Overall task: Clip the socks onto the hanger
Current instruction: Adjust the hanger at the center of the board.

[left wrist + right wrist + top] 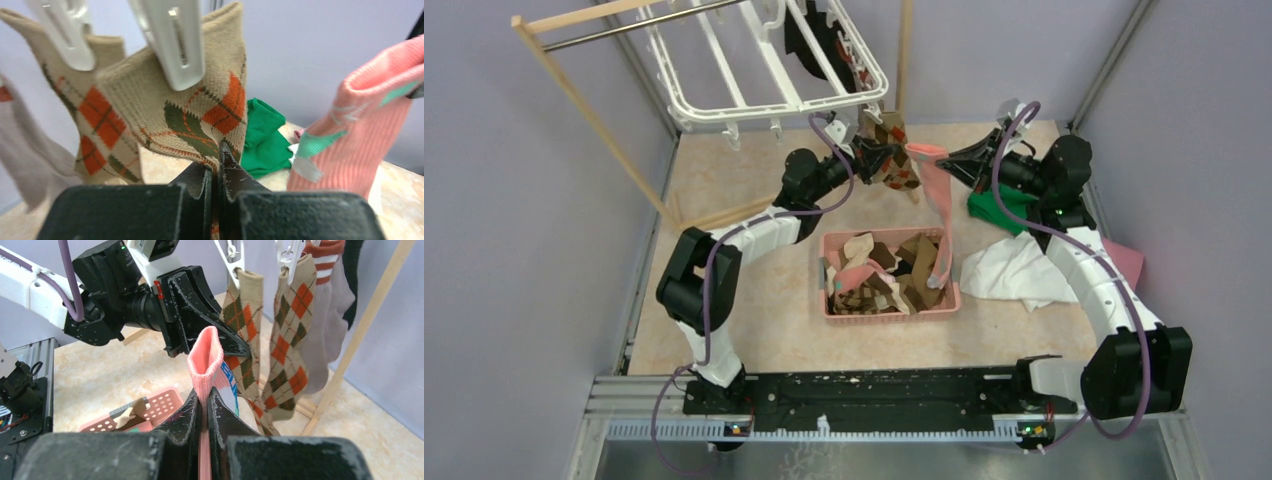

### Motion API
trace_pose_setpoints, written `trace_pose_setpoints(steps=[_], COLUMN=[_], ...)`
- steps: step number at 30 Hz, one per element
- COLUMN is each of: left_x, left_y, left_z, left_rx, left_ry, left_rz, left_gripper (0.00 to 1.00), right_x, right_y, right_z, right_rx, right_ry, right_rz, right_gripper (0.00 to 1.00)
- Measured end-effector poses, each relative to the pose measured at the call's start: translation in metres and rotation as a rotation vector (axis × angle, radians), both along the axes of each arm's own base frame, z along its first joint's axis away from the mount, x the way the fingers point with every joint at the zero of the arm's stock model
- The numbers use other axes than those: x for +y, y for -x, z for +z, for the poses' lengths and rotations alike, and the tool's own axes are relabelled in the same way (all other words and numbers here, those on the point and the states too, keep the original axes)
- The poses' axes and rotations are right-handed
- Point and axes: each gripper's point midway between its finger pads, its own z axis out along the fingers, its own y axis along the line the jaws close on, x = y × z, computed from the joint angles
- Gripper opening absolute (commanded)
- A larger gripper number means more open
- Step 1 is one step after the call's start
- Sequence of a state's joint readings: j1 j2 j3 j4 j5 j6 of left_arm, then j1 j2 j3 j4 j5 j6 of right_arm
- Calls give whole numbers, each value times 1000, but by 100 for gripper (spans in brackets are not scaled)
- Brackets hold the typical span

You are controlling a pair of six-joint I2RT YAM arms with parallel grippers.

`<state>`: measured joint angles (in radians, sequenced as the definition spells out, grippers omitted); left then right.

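Observation:
The white hanger (764, 70) hangs at the back from the wooden rack. Two brown-orange argyle socks (190, 115) (95, 115) hang from its white clips (175, 40). My left gripper (217, 160) is shut on the middle of the nearer argyle sock (894, 150). My right gripper (205, 402) is shut on a pink-teal sock (205, 360), holding its cuff upright just right of the left gripper (235, 347). The rest of the pink sock (939, 200) trails down towards the basket. More socks (889, 275) lie in a heap in the pink basket (889, 312).
A wooden rack post (365, 325) stands right behind the hanging socks, and its slanted leg (594, 110) crosses the left side. Green (999, 210), white (1014, 275) and pink (1129, 262) cloths lie under the right arm. Striped and grey socks (325, 315) hang further along.

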<state>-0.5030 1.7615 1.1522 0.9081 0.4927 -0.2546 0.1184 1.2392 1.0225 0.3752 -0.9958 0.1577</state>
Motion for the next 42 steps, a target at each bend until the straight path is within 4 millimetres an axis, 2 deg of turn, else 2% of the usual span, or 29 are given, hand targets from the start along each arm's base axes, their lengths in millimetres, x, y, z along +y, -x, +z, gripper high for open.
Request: trace_pose_setpoints(steps=[5, 12, 16, 19, 24, 26, 31, 33, 36, 42], left_x=[-16, -33, -41, -44, -44, -43, -37, -35, -30, -20], left_y=[-18, -44, -55, -58, -57, -54, -40, -36, -30, -16], left_z=[0, 19, 25, 23, 20, 13, -21, -26, -26, -10], left_rx=[-9, -45, -55, -51, -49, -39, 13, 24, 27, 0], left_ry=[22, 70, 95, 100, 100, 93, 47, 38, 35, 54], left_rz=[62, 155, 191, 205, 204, 200, 191, 191, 191, 192], left_gripper=[0, 1, 8, 25, 41, 46, 49, 49, 50, 62], right_x=[-5, -15, -20, -21, -21, -21, -19, -18, -16, -5], right_y=[-3, -9, -12, -13, -13, -12, -10, -8, -5, 5], right_z=[0, 2, 9, 8, 8, 8, 10, 13, 17, 20], right_rx=[2, 4, -8, -4, 4, 8, 19, 19, 12, -3], right_ry=[0, -1, -4, -4, -6, -9, -23, -32, -42, -42], right_rz=[-16, -50, -70, -73, -73, -72, -58, -49, -30, 27], right_gripper=[0, 0, 0, 0, 0, 0, 0, 0, 0, 0])
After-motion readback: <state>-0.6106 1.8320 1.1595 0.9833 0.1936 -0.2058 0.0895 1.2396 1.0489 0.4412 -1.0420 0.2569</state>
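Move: The argyle sock pinched in the left hand hangs from the hanger's near right corner, which is about 2 cm ahead of that hand, 2 cm left and 18 cm above. The second argyle sock hangs roughly 8 cm ahead of it; the pink sock's cuff is some 8 cm right. The basket's middle sits about 20 cm back, 3 cm right and 25 below. From the right hand, that corner lies about 13 cm left, 5 ahead and 15 up. The argyle sock, already pinched, is drawn by the left hand about 6 cm forward and 4 cm right, rising slightly, to bring the hanger round. The fingers then open past half to release it, and the hand dips and eases back some 4 cm and a little left, recovering part of the dip. The right hand keeps its pinch on the pink sock, shifting about 2 cm right and then back while rising 2 cm. ##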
